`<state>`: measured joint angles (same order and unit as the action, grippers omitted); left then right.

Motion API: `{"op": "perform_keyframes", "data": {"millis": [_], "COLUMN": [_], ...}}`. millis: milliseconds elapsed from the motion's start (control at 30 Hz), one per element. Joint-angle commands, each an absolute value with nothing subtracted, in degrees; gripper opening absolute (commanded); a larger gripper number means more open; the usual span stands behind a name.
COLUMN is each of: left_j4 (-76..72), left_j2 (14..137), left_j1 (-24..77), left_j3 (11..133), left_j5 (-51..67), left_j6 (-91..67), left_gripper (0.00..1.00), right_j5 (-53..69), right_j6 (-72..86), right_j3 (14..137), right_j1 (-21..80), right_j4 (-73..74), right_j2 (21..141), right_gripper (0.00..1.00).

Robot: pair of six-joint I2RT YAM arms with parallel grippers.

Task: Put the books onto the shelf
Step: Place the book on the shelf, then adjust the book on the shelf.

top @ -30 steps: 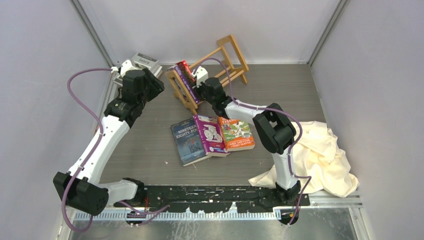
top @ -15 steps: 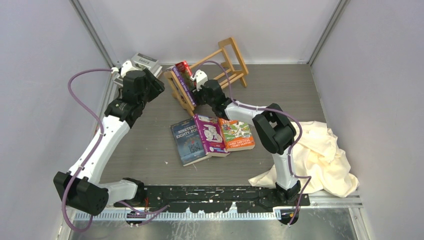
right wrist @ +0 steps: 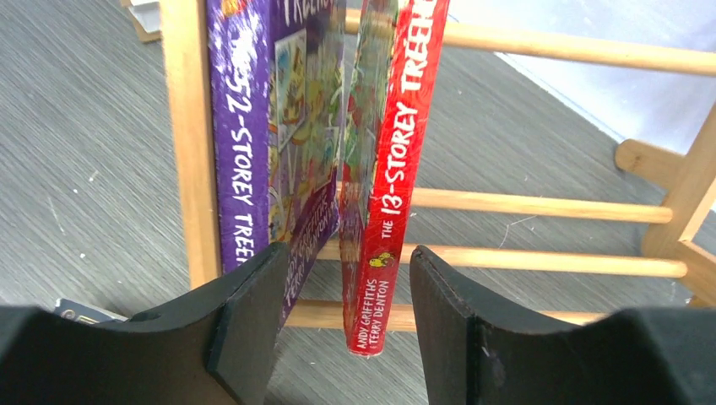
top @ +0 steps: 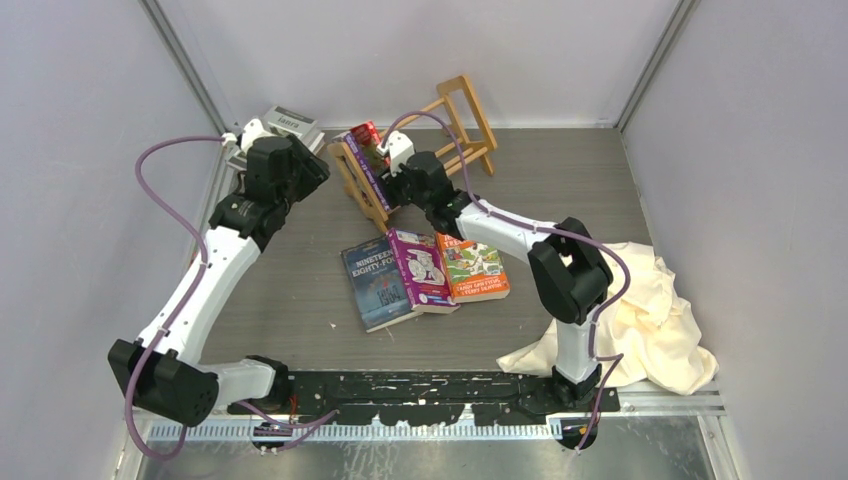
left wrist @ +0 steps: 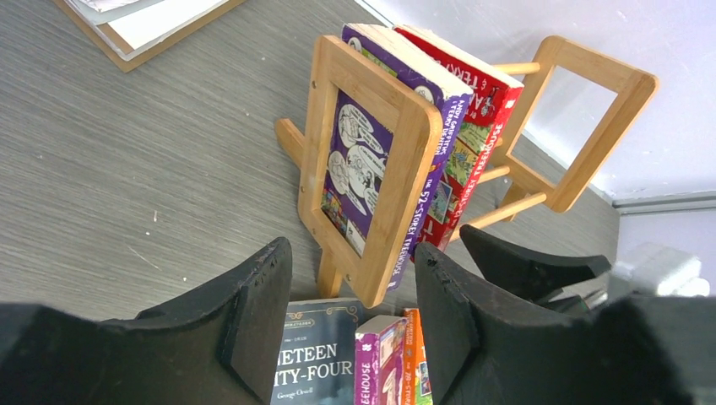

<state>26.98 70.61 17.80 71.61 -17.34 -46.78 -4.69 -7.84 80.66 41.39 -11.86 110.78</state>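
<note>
The light-wood shelf [top: 463,110] lies askew at the back of the table. A purple book [right wrist: 253,126] and a red book [right wrist: 393,169] stand in it against its near end frame [left wrist: 405,169]. My right gripper [right wrist: 348,329] is open, its fingers either side of the red book's spine without touching it. Left of the shelf, my left gripper [left wrist: 350,321] hovers open and empty, facing that end frame. On the table lie a dark blue book [top: 378,283], another purple book [top: 420,270] and an orange book [top: 472,267], side by side.
Larger grey and white books [top: 285,125] are stacked in the back left corner behind my left arm. A cream cloth [top: 640,310] is heaped at the right, near the right arm's base. Walls close in the table on three sides.
My right gripper has opened and let go of the red book, which now stands in the shelf beside the purple one. The left arm has barely moved.
</note>
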Motion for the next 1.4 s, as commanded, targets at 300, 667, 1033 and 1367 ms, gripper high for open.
{"op": "perform_keyframes", "data": {"millis": [300, 667, 1033, 1367], "left_j4": [26.96, 27.49, 26.8, 26.71], "left_j2": [72.38, 75.02, 76.94, 78.3], "left_j1": [17.5, 17.49, 17.52, 17.45], "left_j3": [76.12, 78.48, 79.41, 79.54], "left_j5": [-17.56, -19.06, -19.11, -19.15], "left_j6": [-48.78, -47.69, -46.34, -45.19], "left_gripper": [0.54, 0.54, 0.54, 0.54], "right_j5": [-6.19, -8.3, -5.56, -0.88], "right_j6": [-7.34, -2.1, 7.61, 13.56], "right_j3": [83.59, 89.73, 104.1, 117.14], "right_j1": [42.16, 39.19, 32.04, 29.83], "right_j4": [-10.28, -11.89, -6.73, -4.36], "right_j2": [102.39, 102.66, 114.35, 127.8], "right_gripper": [0.6, 0.27, 0.08, 0.06]}}
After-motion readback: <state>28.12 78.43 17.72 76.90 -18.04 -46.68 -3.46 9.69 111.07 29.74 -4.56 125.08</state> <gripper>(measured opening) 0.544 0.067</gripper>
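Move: The right gripper stands open just off the spine of the red book it has already let go; the book's middle is about 8 cm ahead and 3 cm to its left, near its height. The purple book is 6 cm ahead and 7 cm left; the shelf's right end frame is some 15 cm ahead and 16 cm to the right. From the left gripper, the red book lies roughly 14 cm ahead, 11 cm right and 13 cm below. Lift the right gripper clear of the red book's spine, shutting its empty fingers as it climbs about 14 cm, then swing it forward some 13 cm and slightly right, past the book, rolling its left side up and turning clockwise. Finish by sinking about 7 cm on the book's right, beyond its middle, above the empty rails. Ease the half-open left gripper forward a little. ##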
